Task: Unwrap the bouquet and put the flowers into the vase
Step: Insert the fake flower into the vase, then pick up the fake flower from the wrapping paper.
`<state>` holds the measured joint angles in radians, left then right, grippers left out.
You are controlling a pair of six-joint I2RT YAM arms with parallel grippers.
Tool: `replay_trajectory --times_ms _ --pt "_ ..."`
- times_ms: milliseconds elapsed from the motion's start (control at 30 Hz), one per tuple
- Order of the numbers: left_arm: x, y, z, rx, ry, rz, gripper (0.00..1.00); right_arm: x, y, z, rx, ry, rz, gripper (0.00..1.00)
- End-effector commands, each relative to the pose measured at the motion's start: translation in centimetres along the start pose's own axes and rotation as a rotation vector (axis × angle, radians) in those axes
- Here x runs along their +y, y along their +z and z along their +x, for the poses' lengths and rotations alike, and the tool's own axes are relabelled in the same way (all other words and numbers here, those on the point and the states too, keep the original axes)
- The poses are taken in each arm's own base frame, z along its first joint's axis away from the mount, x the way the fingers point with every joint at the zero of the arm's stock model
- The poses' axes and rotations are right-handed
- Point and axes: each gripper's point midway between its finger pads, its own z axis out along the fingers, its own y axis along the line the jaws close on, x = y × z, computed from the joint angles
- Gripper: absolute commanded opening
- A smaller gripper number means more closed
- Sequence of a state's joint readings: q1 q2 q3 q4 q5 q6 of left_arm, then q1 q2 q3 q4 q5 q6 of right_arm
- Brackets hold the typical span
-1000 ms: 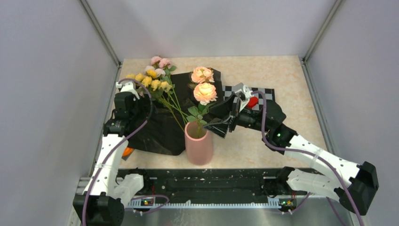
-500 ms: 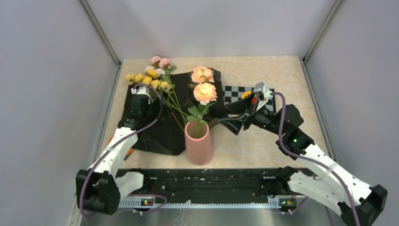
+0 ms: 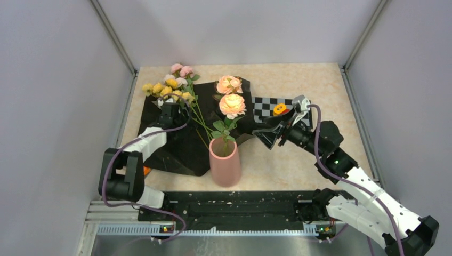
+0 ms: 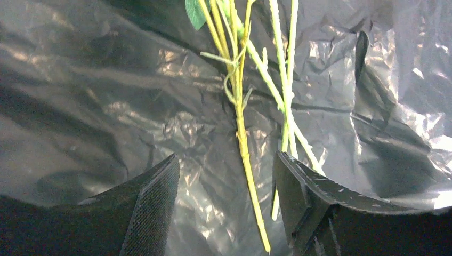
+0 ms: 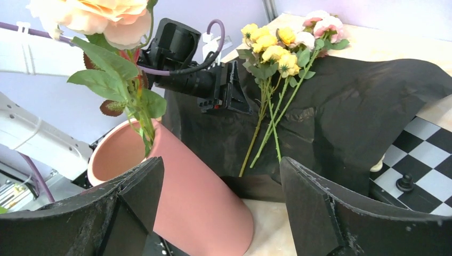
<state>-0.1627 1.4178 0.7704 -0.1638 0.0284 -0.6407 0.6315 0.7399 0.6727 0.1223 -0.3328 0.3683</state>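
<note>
The pink vase stands at the front centre, and two peach roses stand upright in it. Yellow and pink flowers lie on the opened black wrapping paper. My left gripper is low over that paper with its jaws open around their green stems. The stems lie loose between the fingers, nearer the right-hand one. My right gripper hangs open and empty to the right of the vase. The right wrist view also shows the left gripper beside the stems.
A black-and-white checkered mat with an orange block lies behind the right gripper. Something small and orange peeks out at the paper's front left edge. Grey walls enclose the table on three sides.
The left arm moved down and right, bringing its jaws over the stems and narrowing them. The right gripper drew back to the right, away from the vase.
</note>
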Motion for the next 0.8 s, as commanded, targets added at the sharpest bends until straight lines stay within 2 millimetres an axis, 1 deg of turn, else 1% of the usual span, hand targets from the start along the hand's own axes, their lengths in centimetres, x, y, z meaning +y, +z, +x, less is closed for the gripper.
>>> replay_trajectory --times_ms 0,167,233,300,433,600,700,767 --pt "-2.2 1.3 -3.7 -0.086 0.006 0.038 0.67 -0.6 -0.3 -1.4 -0.054 -0.014 0.039 0.81" --pt "-2.1 2.8 -4.0 -0.069 0.012 0.022 0.59 -0.7 -0.5 -1.5 -0.058 -0.019 0.051 0.81" --pt "-1.9 3.3 -4.0 -0.063 0.008 0.013 0.56 -0.7 -0.6 -1.4 -0.058 -0.020 0.050 0.81" --pt "-1.6 3.8 -4.0 -0.058 0.006 0.004 0.52 -0.7 -0.7 -1.3 -0.059 -0.019 0.049 0.81" --pt "-1.3 4.8 -3.9 -0.041 0.006 0.001 0.48 -0.6 -0.7 -1.2 -0.059 -0.018 0.044 0.81" --pt "-0.6 5.4 -3.9 -0.054 -0.003 -0.007 0.47 -0.5 -0.7 -1.2 -0.063 -0.015 0.036 0.80" --pt "-0.7 5.8 -3.5 -0.035 0.007 0.016 0.46 -0.3 -0.6 -1.2 -0.067 -0.012 0.025 0.80" --pt "-1.1 6.1 -3.7 -0.043 0.015 0.039 0.46 -0.2 -0.6 -1.3 -0.070 -0.010 0.021 0.80"
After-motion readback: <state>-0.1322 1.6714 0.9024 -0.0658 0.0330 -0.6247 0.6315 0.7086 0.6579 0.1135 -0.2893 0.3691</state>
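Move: The yellow rose's stem, just below its fork, lies about 6 cm ahead of the left hand, 1 cm to its right and some 4 cm lower. The pink roses' green stems run about 4 cm to the right of it. The yellow blossoms are roughly 14 cm ahead of the hand and 6 cm left; the vase stands about 17 cm right and 19 cm back. From the right hand, the yellow stem is some 21 cm ahead, 31 cm left and 28 cm down. Forward about 5 cm and then mainly down, some 3 cm in all, the left hand follows the yellow rose's stem up towards its fork, low over the black wrapping. On the way its fingers narrow from about three-quarters open to just under half, bracketing that stem with the green ones outside the grip; the wrist keeps its slanting attitude, and a pinch isn't yet visible. ##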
